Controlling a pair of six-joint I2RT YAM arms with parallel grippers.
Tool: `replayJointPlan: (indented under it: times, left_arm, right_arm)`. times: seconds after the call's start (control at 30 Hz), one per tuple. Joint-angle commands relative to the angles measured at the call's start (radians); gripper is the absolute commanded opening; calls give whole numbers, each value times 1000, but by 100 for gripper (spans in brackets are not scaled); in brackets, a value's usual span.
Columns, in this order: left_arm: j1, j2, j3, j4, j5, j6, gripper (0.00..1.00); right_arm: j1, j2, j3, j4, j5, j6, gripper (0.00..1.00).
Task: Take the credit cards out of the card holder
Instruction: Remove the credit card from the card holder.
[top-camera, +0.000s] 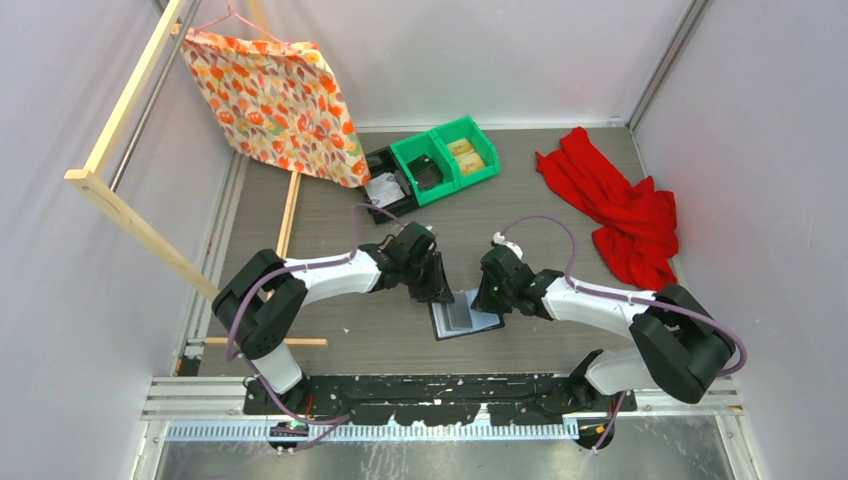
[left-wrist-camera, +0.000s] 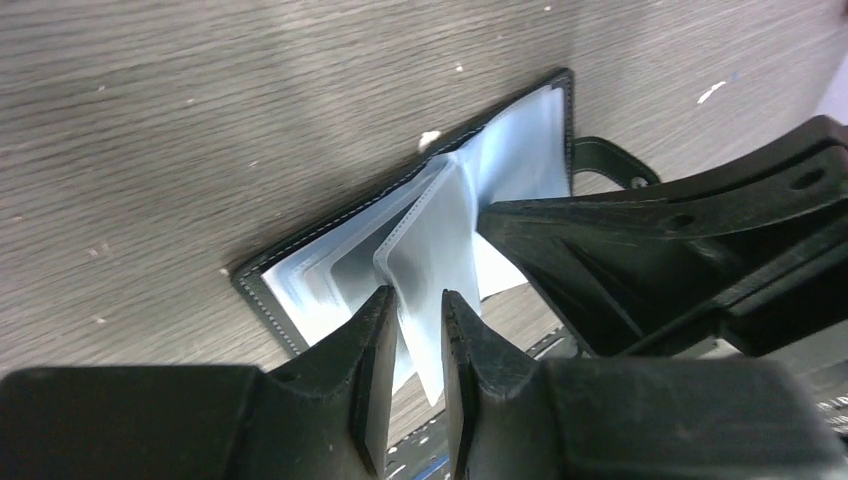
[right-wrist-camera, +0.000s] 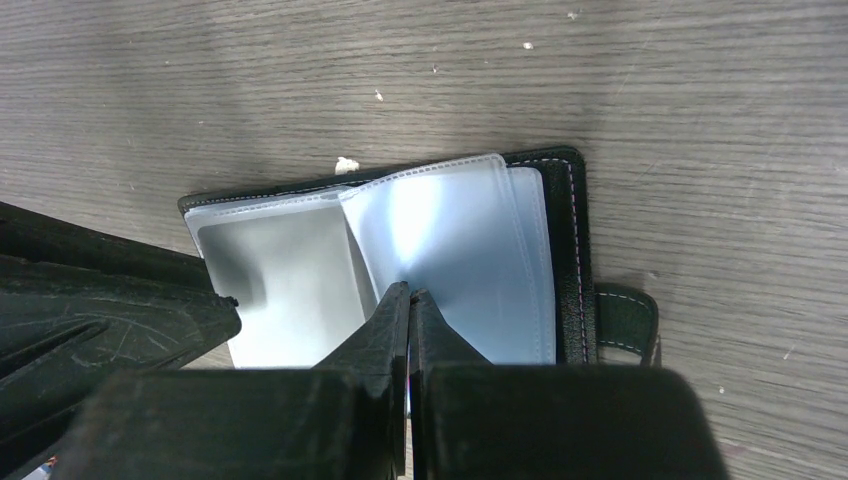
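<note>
The card holder (top-camera: 465, 318) lies open on the table between both arms, its black stitched rim (right-wrist-camera: 570, 230) framing glossy pale sleeves. A pale grey rectangle, maybe one of the credit cards (right-wrist-camera: 285, 285), shows inside the left sleeve. One sleeve leaf (left-wrist-camera: 430, 240) stands up from the spine. My left gripper (left-wrist-camera: 418, 295) straddles that leaf's lower edge with a narrow gap, jaws not clamped. My right gripper (right-wrist-camera: 410, 290) is shut, its tips resting on the right-hand sleeve near the spine, and its finger (left-wrist-camera: 600, 260) crosses the left wrist view. The snap tab (right-wrist-camera: 625, 320) sticks out on the right.
A black bin (top-camera: 385, 185) and two green bins (top-camera: 445, 160) sit behind the arms. A red cloth (top-camera: 615, 210) lies at the right, a patterned orange cloth (top-camera: 275, 100) hangs from a wooden frame (top-camera: 130, 200) at the left.
</note>
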Motion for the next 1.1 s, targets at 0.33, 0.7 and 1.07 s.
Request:
replayJointPlan:
  times: [0.33,0.7,1.07]
  left_arm:
    - [-20,15,-19,264,127,-99,24]
    - [-46,74,29,280,138,-106,24]
    - [-69,113,135,194,133,-69,29]
  right_arm:
    - [-15,-46,-54,-91,58,3,2]
    - [-19,-194,-33,-215,112,20,3]
    - [-25,-295,-27,-280,130,22,6]
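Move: About 8 cm to the left hand's right, 2 cm nearer the base and 4 cm lower, lies the right-hand page of the open card holder; its spine runs 5 cm to the right, 2 cm back, equally low. A raised sleeve leaf is already between the left fingers. The shut right fingers rest on that page, its middle some 2 cm to their right and level with them; the closing strap lies about 7 cm right and 1 cm ahead. Sweeping about 6.5 cm to the right, the left hand takes the sleeve leaf over the spine towards the right-hand page, rising 2 to 3 cm in all with a small dip midway and tilting its fingers to point more to the right. Still shut, the right hand eases off to the right, then quickly lifts clear of the page, ending some 5 cm to the right, 3 cm higher and 2 cm back. ##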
